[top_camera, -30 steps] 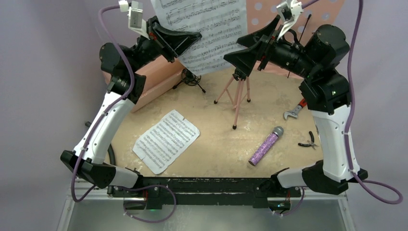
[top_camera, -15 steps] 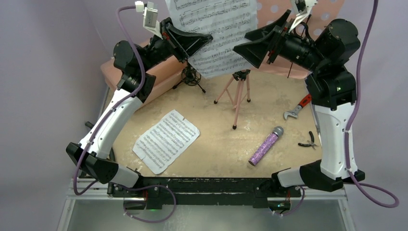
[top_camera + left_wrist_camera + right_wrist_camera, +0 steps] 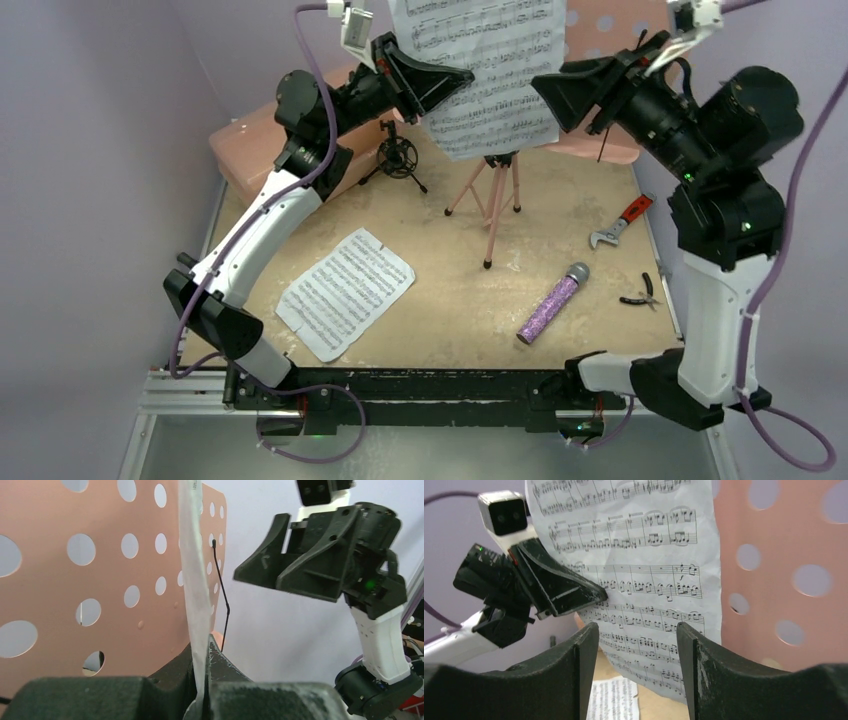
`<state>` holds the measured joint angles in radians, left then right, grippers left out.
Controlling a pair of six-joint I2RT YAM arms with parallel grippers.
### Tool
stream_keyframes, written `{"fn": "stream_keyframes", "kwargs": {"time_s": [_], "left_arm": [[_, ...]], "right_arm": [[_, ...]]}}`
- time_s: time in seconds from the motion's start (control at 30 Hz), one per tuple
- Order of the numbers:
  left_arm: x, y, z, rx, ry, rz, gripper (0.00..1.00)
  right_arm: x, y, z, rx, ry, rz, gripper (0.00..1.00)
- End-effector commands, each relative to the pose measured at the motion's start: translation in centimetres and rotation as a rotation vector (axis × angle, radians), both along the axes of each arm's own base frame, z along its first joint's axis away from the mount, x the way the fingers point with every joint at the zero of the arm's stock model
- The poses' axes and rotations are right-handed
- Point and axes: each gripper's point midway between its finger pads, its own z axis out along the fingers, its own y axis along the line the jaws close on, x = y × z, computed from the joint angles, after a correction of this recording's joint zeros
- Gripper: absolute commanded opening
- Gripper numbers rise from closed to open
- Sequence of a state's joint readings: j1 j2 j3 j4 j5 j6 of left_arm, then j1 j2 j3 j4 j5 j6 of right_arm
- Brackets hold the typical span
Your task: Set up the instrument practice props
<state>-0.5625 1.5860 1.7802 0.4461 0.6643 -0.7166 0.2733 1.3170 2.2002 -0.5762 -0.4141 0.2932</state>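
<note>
My left gripper (image 3: 462, 78) (image 3: 204, 645) is shut on the left edge of a white sheet-music page (image 3: 490, 70) (image 3: 195, 580), holding it upright in front of the pink music stand's perforated desk (image 3: 620, 20) (image 3: 110, 570) (image 3: 784, 545). My right gripper (image 3: 545, 90) (image 3: 638, 630) stands open just off the page's right side, nothing between its fingers; the page (image 3: 639, 555) shows beyond them. The stand's tripod legs (image 3: 492, 205) stand mid-table. A second page (image 3: 345, 292) lies flat at front left. The glittery purple microphone (image 3: 552, 303) lies at front right. The black mini tripod (image 3: 398, 155) stands at the back left.
A big pink case (image 3: 255, 150) lies along the back left edge under the left arm. A red-handled wrench (image 3: 622, 224) and small pliers (image 3: 640, 296) lie near the right edge beside the right arm.
Both arms have moved to the right, the left one carrying the page rightward across the stand's desk. The right gripper's jaws have narrowed but stay apart.
</note>
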Motion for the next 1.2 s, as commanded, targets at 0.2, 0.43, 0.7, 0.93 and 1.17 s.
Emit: {"fn": "stream_keyframes", "kwargs": {"time_s": [0.2,0.43,0.7,0.93,1.17], "left_arm": [[-0.2,-1.5,2.3,-0.032,-0.063,0.01,0.0],[0.6,-1.7,2.3,0.008,-0.083,0.049,0.0],[0.5,-2.2,1.8,0.015,-0.082,0.031,0.0],[0.3,-2.7,1.7,0.03,-0.084,0.022,0.0],[1.0,-3.0,2.1,0.04,-0.074,0.044,0.0]], "right_arm": [[-1.2,-7.4,0.4,0.009,-0.001,-0.394,0.57],[-0.4,-10.7,-2.5,-0.017,0.117,-0.59,0.55],[1.2,-11.8,-5.4,-0.086,0.196,-0.668,0.56],[2.4,-10.8,-5.5,-0.087,0.185,-0.633,0.53],[3.0,-11.0,-4.7,-0.075,0.152,-0.651,0.4]]}}
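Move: The right hand, empty, has the music stand's right page-holder wire about 11 cm to its right, some 5 cm ahead and 6 cm lower. The stand's perforated plate has its middle roughly 8 cm ahead and 4 cm left of this hand, and the held music sheet's middle lies about 5 cm ahead and 10 cm left. The left hand holds that sheet; from it the plate's middle is some 12 cm right and 6 cm ahead, the wire about 26 cm right and level. Rightward by about 10 cm, the right hand draws back and rises slightly at first, then goes forward and sinks to the page-holder wire. It swings clockwise some 35 degrees and tips down a little, its fingers narrowing around the wire without shutting. The left hand keeps its pinch on the sheet, easing it right and slightly forward across the plate. ##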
